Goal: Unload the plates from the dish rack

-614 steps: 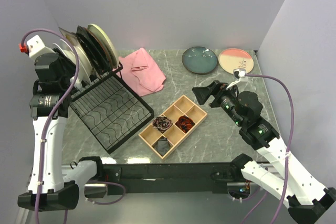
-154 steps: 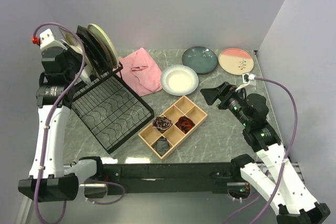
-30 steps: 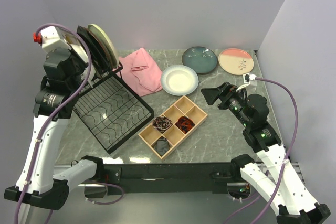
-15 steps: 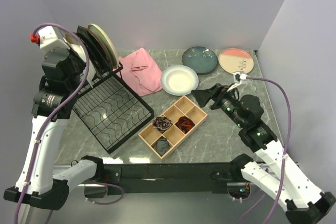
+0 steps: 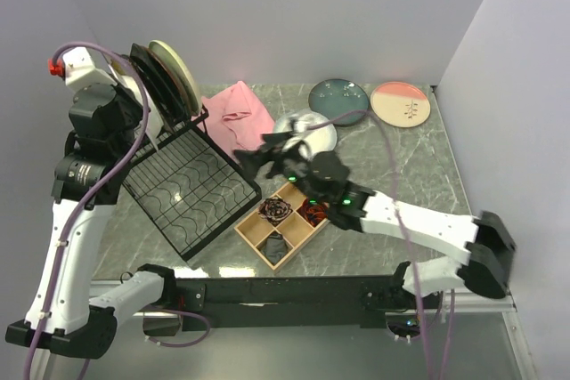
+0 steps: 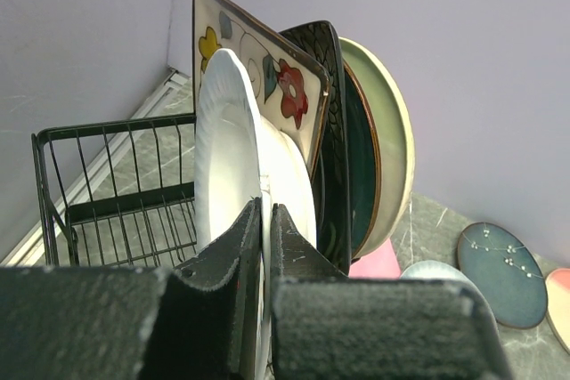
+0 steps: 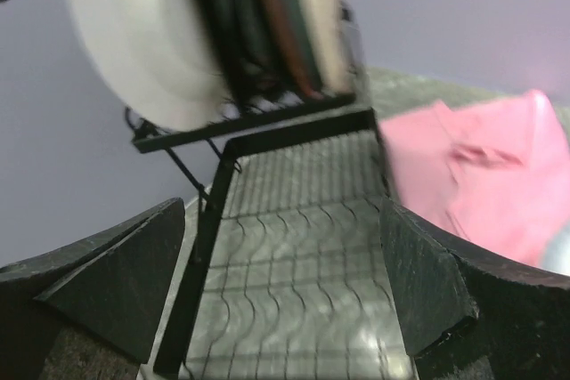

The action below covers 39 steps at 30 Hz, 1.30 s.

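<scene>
The black wire dish rack [image 5: 189, 186] stands at the left, with several plates upright against its raised back. My left gripper [image 5: 132, 111] [image 6: 264, 220] is shut on the rim of a round white plate [image 6: 230, 144], the nearest in the row. Behind it stand a square cream floral plate [image 6: 267, 77], a square black plate [image 6: 328, 122], a dark round plate [image 6: 363, 166] and a cream-green plate [image 6: 394, 144]. My right gripper [image 5: 255, 154] [image 7: 276, 282] is open and empty just right of the rack. A teal plate [image 5: 338, 101], a pink-cream plate [image 5: 401, 102] and a white plate [image 5: 313, 136] lie flat on the table.
A pink cloth [image 5: 242, 120] lies between the rack and the flat plates. A wooden compartment tray [image 5: 294, 213] with small items sits under my right forearm. Walls close in at the back, left and right.
My right arm has swung left from beside the tray to just right of the rack, still open. The left gripper has closed on the white plate.
</scene>
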Available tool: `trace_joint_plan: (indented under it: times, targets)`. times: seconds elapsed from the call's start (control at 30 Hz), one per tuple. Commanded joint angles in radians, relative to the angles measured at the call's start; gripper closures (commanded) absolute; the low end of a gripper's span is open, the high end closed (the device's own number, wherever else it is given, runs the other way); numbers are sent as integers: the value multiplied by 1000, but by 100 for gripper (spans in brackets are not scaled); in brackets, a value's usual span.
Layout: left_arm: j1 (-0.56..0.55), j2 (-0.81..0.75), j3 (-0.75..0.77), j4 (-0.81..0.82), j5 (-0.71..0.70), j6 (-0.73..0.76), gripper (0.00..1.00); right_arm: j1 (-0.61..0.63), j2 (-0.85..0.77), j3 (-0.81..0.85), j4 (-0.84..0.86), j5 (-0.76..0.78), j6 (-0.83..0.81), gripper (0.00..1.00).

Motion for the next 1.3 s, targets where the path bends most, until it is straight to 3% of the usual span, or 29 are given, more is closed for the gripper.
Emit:
trace_joint_plan:
  times: [0.0,0.23,0.6,1.07,1.17,1.27]
  targets:
    - [-5,-38,23,127,72,-27,99,114,169,197,225,132,-217,5]
    - [-5,-36,61,103,94,-45,99,191,458,458,243,162,-311,8]
    - [-5,-53,69,92,78,-42,99,268,702,731,223,225,-423,14]
    - [-5,-82,55,89,77,-60,99,271,999,1131,190,486,-558,24]
    - [-5,-85,59,75,69,-65,99,269,1050,1210,176,492,-593,28]
    - [-5,-101,59,72,72,-76,99,265,1075,1242,191,511,-608,39]
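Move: The white plate, already held by the left hand, has its middle about 13 cm ahead of the right hand, 26 cm to its left and 8 cm higher. From the left hand that middle lies some 8 cm ahead, 2 cm left, nearly level. The black plates stand about 6 cm right of the white plate and 5 cm farther out. From the right hand, the rack's wire tray lies some 20 cm left, level fore and aft, 28 cm below. Still pinching the white plate's near edge, the left hand eases back about 1.5 cm. The right hand sweeps some 23 cm left over the wire tray, then bends forward about 4 cm, bringing its partly closing fingers around the plate's lower end; it tips upward and turns clockwise, each nearly 20 degrees, without clearly gripping. ##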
